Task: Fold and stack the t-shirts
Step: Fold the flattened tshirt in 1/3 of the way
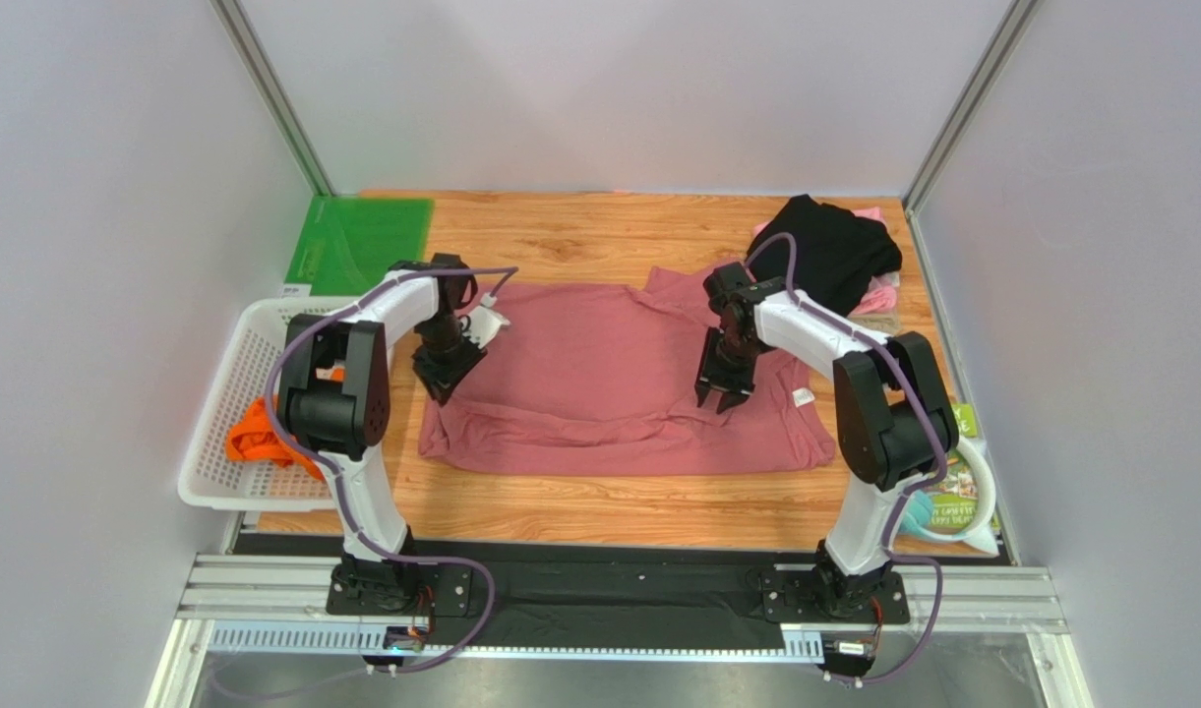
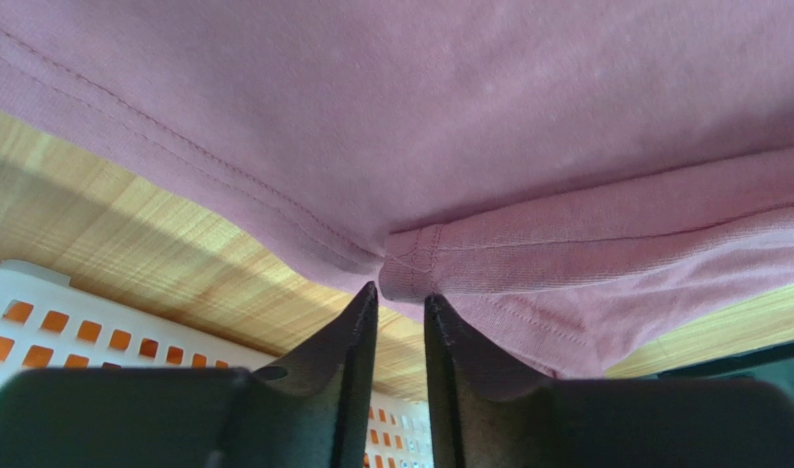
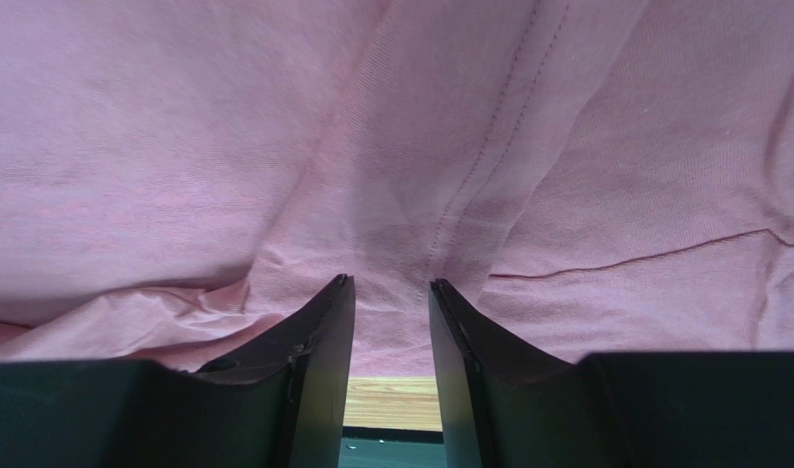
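Observation:
A large dusty-rose t-shirt (image 1: pixel 606 387) lies spread flat on the wooden table (image 1: pixel 591 229). My left gripper (image 1: pixel 447 376) points down at its left edge. In the left wrist view the left gripper (image 2: pixel 401 291) is open by a narrow gap, with a folded hem corner (image 2: pixel 415 268) right at the fingertips and no cloth between them. My right gripper (image 1: pixel 724 396) is over the shirt's right part. In the right wrist view the right gripper (image 3: pixel 391 283) is open just above a seam (image 3: pixel 488 146), holding nothing. A black t-shirt (image 1: pixel 828 248) is bunched at the back right on pale pink cloth (image 1: pixel 877 301). An orange t-shirt (image 1: pixel 259 438) lies in the basket.
A white mesh basket (image 1: pixel 222 387) stands at the table's left edge, also seen in the left wrist view as the basket (image 2: pixel 39 322). A green mat (image 1: pixel 358 244) lies at the back left. A green and white packet (image 1: pixel 958 502) sits at the front right. Grey walls enclose the table.

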Robot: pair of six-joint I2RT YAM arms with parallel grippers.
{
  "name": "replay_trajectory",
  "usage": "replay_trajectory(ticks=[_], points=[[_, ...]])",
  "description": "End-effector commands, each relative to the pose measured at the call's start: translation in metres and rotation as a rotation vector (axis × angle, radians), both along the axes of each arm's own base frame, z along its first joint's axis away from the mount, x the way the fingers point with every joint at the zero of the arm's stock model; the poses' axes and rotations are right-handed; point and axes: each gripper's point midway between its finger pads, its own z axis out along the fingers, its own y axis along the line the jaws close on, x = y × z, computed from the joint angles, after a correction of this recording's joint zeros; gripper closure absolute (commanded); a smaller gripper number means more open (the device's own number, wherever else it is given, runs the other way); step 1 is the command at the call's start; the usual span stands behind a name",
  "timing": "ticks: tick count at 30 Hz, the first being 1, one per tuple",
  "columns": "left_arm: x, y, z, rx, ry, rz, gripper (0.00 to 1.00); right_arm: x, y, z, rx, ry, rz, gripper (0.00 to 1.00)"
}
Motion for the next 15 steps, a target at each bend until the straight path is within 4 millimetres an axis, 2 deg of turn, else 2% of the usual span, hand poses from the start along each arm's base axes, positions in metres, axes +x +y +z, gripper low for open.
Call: replay_trajectory(ticks=[1,4,10,15], points=[[0.018,-0.003,0.007,-0.017,-0.049,0.014,0.72,-0.009,-0.003,0.006,0.010,-0.018,0.018,0.59],[0.019,-0.002,0.007,-0.017,-0.054,0.014,0.74,-0.016,-0.005,0.009,0.013,-0.025,0.009,0.57],[0.021,-0.002,0.008,-0.015,-0.059,0.019,0.95,-0.018,-0.007,0.006,0.007,-0.030,-0.004,0.56],[0.019,0.000,0.010,-0.006,-0.063,0.016,1.00,-0.015,-0.005,0.001,0.008,-0.022,-0.014,0.61]])
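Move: The left end of the t-shirt's turned-up fold lies almost under the left fingertips, about 1 cm ahead, 1 cm right and 1 cm below; the laundry basket's middle stands some 21 cm to that hand's left, level with it. For the right hand, the near end of the folded-in sleeve lies about 3 cm back, 1 cm right and 2 cm down. The white label is roughly 12 cm right and 1 cm ahead of this hand, the shirt's near edge some 10 cm straight back. The left fingers shut on the left end of the t-shirt's turned-up fold and pinch it, easing about 1 cm forward as they close, the hand still pointing straight down. Meanwhile the right hand, still open, draws back about 2.5 cm and 1 cm to the right to bring its fingertips to the near end of the sleeve, dipping slightly on the way and then stopping low there. ##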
